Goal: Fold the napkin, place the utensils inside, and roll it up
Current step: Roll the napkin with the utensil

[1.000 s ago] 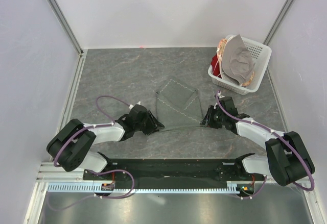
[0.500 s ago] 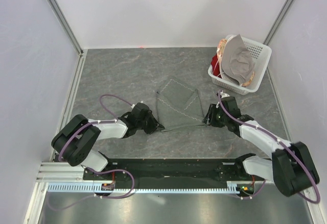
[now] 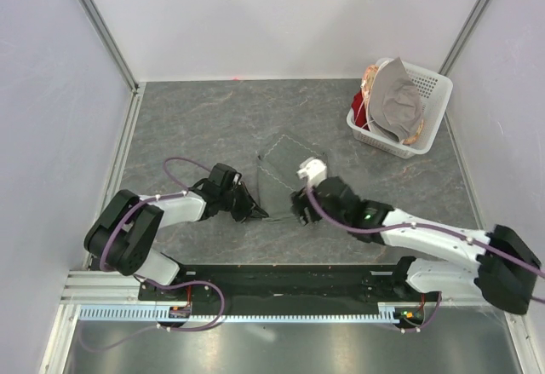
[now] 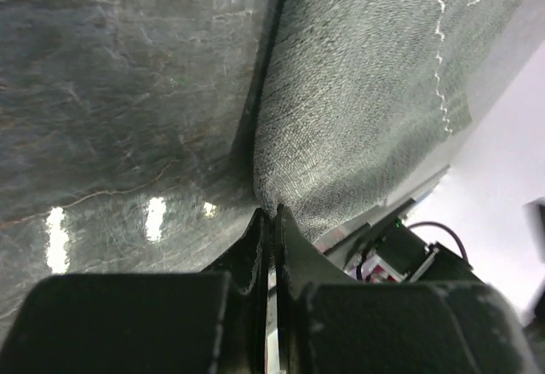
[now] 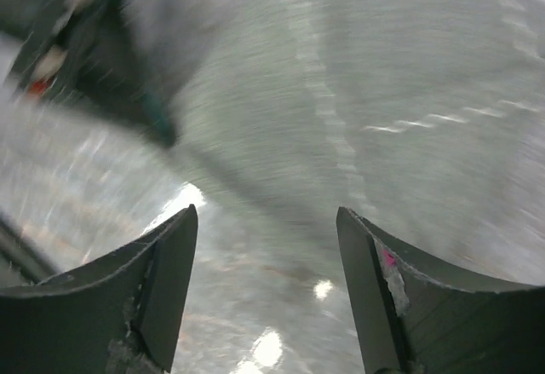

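Observation:
The dark grey-green napkin [image 3: 285,169] lies folded on the table's middle, its light stitched hem showing. My left gripper [image 3: 258,213] is shut on the napkin's near left corner; in the left wrist view the jaws [image 4: 271,214] pinch the cloth [image 4: 358,93] low at the table. My right gripper [image 3: 298,207] is open and empty just right of it, at the napkin's near edge. In the right wrist view its fingers [image 5: 266,216] stand wide apart over table and napkin [image 5: 409,67]. A blurred dark shape with a teal tip [image 5: 157,123] lies at the left there. No spoon shows clearly.
A white basket [image 3: 438,84] stands at the back right, holding a pale grey-beige cloth [image 3: 398,101] and red and orange items. Metal rails run along the left edge [image 3: 119,161]. The arms' black base bar [image 3: 289,280] lies along the near edge.
My right arm has swung left from the napkin's near right corner and opened, now close to the left gripper. The near edge stretched between both grippers has slackened. The left gripper has closed fully.

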You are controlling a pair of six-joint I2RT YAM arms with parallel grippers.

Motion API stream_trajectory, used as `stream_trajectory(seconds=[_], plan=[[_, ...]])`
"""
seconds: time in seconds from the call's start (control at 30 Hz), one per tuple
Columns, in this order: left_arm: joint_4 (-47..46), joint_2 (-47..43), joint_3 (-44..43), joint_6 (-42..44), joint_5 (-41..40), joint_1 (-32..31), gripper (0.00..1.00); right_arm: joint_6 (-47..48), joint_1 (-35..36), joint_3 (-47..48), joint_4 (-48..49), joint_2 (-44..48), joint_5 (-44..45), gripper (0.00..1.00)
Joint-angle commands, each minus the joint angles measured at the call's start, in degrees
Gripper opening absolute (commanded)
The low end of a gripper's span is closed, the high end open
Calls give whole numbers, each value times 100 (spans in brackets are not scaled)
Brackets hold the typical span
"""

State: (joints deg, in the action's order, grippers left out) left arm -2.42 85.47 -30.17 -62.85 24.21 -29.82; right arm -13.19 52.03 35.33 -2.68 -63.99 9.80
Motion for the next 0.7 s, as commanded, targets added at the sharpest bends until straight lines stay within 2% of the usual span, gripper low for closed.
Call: stream_trajectory(seconds=[0.0, 0.1, 0.37, 0.47, 0.67], plan=[[372, -22, -226, 387, 743, 178, 2, 773, 1060, 544, 610, -745, 890, 76], [443, 4, -235, 432, 963, 354, 2, 1072, 1623, 729, 838, -1247, 1242, 77], [514, 22, -252, 502, 1280, 609, 2, 1722, 2424, 993, 1401, -2284, 2033, 78], [610, 5, -279, 563, 1297, 653, 2, 1864, 2610, 941, 1682, -2530, 2463, 77], [663, 5, -243, 607, 1385, 767, 2, 2031, 2663, 1019, 1832, -3154, 2684, 76]])
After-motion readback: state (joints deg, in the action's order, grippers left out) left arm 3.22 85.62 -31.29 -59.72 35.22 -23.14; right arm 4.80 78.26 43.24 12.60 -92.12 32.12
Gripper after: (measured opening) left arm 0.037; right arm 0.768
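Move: The napkin's near left corner, pinched in the left hand's closed fingertips, lies about 10 cm to the right hand's left, level with it in reach and some 10 cm below. The napkin's near right corner is about 9 cm to the right hand's right and 11 cm below. From the left hand that right corner is about 19 cm to the right. The napkin's middle lies roughly 10 cm ahead of the right hand, 1 cm left and 11 cm down. Leftward, quickly at first and then easing, the right hand sweeps some 11 cm over the napkin's near edge towards the corner in the left fingers, drawing back and sinking about 5 cm each. It rolls some 30 degrees about its own finger line, jaws staying wide open, touching nothing. The left hand keeps its pinch, edging slightly left and up with a small tilt. ##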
